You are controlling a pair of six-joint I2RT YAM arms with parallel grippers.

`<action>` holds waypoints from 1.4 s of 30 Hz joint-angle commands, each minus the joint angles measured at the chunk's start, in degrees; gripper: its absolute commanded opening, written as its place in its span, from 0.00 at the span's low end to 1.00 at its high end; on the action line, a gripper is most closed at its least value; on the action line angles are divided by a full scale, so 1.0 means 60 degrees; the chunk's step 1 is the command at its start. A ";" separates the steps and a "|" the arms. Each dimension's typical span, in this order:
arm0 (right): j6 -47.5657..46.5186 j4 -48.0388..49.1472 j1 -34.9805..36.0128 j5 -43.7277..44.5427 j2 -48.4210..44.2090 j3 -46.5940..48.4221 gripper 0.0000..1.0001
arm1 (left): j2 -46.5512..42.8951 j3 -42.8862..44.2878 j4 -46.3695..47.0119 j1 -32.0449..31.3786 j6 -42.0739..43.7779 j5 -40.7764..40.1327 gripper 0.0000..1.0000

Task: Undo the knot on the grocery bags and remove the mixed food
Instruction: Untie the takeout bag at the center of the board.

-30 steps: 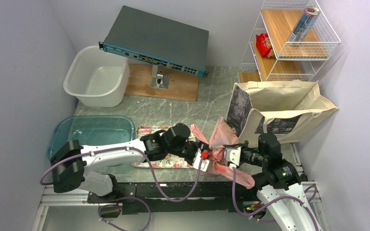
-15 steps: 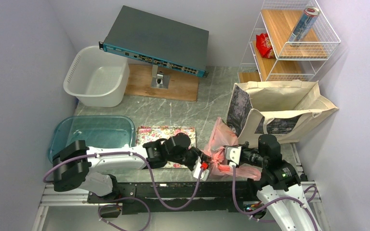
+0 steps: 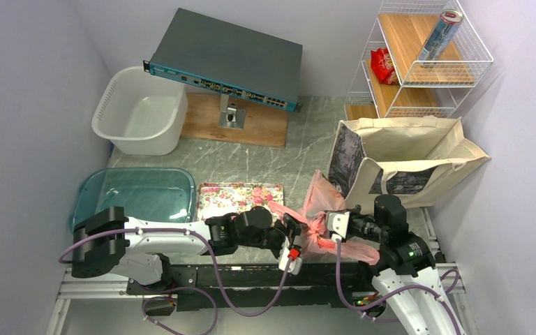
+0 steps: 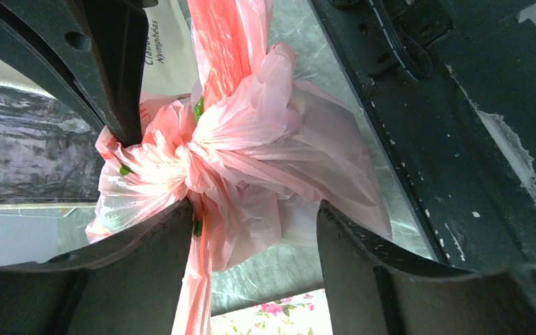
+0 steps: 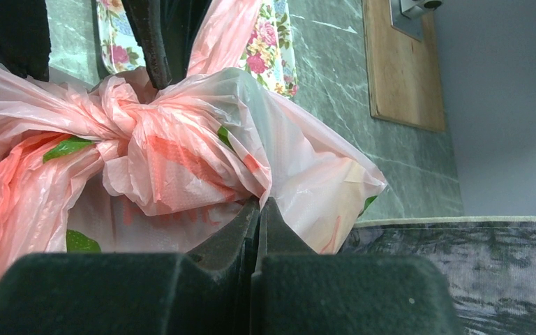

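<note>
The thin pink grocery bag point(image 3: 323, 209) lies near the table's front edge, beside the beige canvas tote point(image 3: 398, 157). Its knot point(image 4: 197, 164) is a tight bunched lump just beyond my left gripper point(image 4: 255, 216), which is open. A loose fold of the bag sits between the left jaws and a pink strand trails down one finger point(image 4: 146, 269). My right gripper point(image 5: 259, 204) is shut on the bag's plastic just below the knot point(image 5: 122, 122). Green food point(image 5: 66, 148) shows through the plastic; the rest of the mixed food is hidden. From above, the left gripper point(image 3: 301, 236) and right gripper point(image 3: 321, 230) meet at the bag.
A floral tray point(image 3: 241, 194) and a teal bin point(image 3: 136, 192) lie left of the bag. A white basket point(image 3: 139, 112) and a network switch point(image 3: 227, 59) stand at the back. The wire rack point(image 3: 426, 63) holds a silver can point(image 3: 441, 35) and a red packet point(image 3: 382, 64).
My left gripper has slid toward the near edge and its jaws have spread wider after briefly narrowing. The bag's body has stayed about where it was. My right gripper has kept its pinch and place.
</note>
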 commanded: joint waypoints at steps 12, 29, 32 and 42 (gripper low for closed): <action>0.0520 0.0546 -0.0048 0.0619 -0.0027 -0.0143 0.00 | 0.0705 0.0325 0.0638 0.0758 0.0010 0.0773 0.00; 0.0844 0.1674 -0.0429 0.2420 0.1278 0.0566 0.00 | -0.0819 -0.2101 -0.1073 0.0550 0.4335 0.1797 0.00; 0.0920 0.1652 -0.0568 0.2381 0.1399 0.0804 0.00 | -0.0908 -0.2237 -0.1210 0.0579 0.4631 0.1672 0.00; 0.1649 0.2040 -0.0977 0.2388 0.1738 0.1438 0.00 | -0.1297 -0.2545 -0.1820 0.0866 0.5447 0.1746 0.00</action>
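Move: The knot of the pink takeout bag sits just off my open left fingertips, about 2 cm farther out, 2 cm to the right and slightly lower. The floral tray lies some 19 cm left of that hand, 4 cm ahead and 12 cm below. From my right hand, which already pinches bag film, the knot is about 4 cm back and 3 cm left; the tote's middle is roughly 14 cm ahead and 23 cm right. I slip my left hand about 2.5 cm forward and a little right to the knot, shut its fingers on the bag film beside it, then pull about 5 cm left, away from my right hand, rolling some 25 degrees so the hand's forward side lifts. My right hand keeps its pinch and shifts about 3 cm forward, dipping slightly on the way. ##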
